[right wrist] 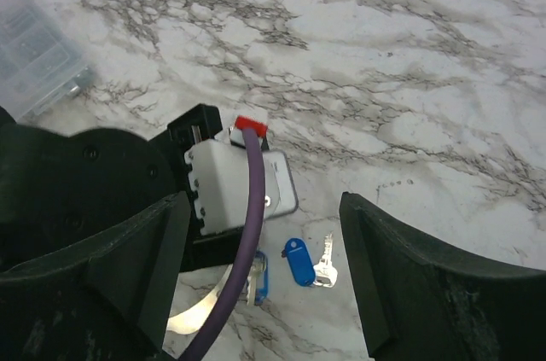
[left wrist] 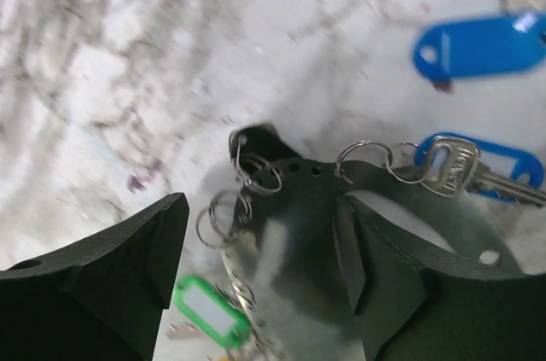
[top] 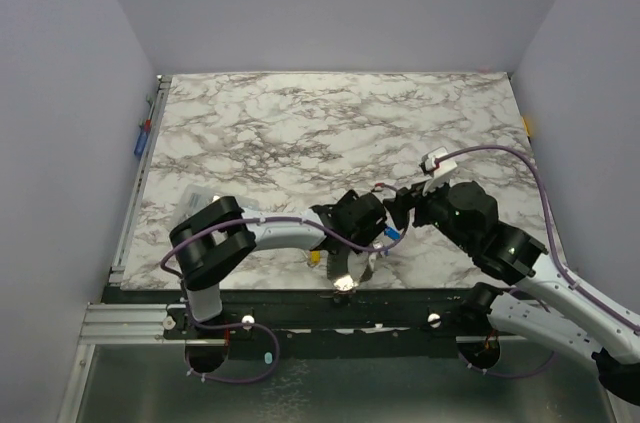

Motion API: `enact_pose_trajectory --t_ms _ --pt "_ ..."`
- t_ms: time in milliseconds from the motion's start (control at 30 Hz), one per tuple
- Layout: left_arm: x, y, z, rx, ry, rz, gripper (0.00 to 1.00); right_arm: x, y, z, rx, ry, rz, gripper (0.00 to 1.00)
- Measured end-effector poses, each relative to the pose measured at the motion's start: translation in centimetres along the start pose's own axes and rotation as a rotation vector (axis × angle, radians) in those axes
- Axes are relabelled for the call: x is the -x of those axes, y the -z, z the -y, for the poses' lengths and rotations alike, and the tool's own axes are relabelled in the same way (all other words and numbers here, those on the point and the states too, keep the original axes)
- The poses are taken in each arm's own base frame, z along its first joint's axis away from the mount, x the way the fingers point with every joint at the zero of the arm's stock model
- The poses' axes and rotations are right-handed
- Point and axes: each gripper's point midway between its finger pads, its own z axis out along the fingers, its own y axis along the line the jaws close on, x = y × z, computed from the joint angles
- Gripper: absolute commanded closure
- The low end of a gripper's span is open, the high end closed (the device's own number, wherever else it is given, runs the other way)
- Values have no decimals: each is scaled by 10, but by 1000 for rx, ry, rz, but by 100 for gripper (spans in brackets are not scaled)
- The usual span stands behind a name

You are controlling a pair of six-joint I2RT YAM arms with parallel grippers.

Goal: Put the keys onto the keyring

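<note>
In the left wrist view, my left gripper [left wrist: 264,288] is open over the keyring [left wrist: 294,207], which shows here as a grey glossy band with small holes and split rings. A green-tagged key [left wrist: 212,310] lies between the fingers. A blue-tagged key [left wrist: 467,168] hangs off one ring on the right. Beyond it, a second blue tag [left wrist: 482,43] lies apart. My right gripper [right wrist: 264,280] is open just above the left wrist, with a blue-tagged key [right wrist: 299,262] on the marble below. A yellow tag [top: 315,256] sits near the front edge.
A clear plastic box [right wrist: 34,54] lies behind the left arm [top: 270,235]. The left wrist's white camera block [right wrist: 223,182] and purple cable [right wrist: 247,233] sit between the right fingers. The table's front edge [top: 300,291] is close to the keys.
</note>
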Motion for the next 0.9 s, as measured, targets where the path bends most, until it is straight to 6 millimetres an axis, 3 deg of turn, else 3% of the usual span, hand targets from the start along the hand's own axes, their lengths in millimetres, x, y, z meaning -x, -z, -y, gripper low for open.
enact_pose_trajectory --t_ms 300,567,733,900 --pt "42 -50 -81 113 41 44 26 7 1 2 -11 12 14 20" --pt "40 -60 -144 195 85 33 24 12 3 2 -11 11 22 20" --pt "34 -52 -146 148 105 16 24 10 1 2 -13 12 12 20" --pt "43 -13 -137 84 145 66 23 11 2 4 -24 -3 19 20"
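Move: The left hand is already low and open at the keyring plate, whose middle lies about 4 cm back, 2 cm left and 1 cm below. The blue-tagged key on its ring is some 5 cm right and 1 cm back; the loose blue tag lies 6 cm right and 2 cm ahead. The yellow tag is about 11 cm left and 3 cm back. From the idle right hand, the keyring is roughly 11 cm back, 5 cm left and 20 cm below. With a spread fingertip caught in its opening, the left hand keeps dragging the keyring along the table, away from the near edge: about 15 cm forward, curving some 5 cm left late on while turning slightly counter-clockwise. It then backs off 3 cm and rises clear, fingers still open, ending the contact. ##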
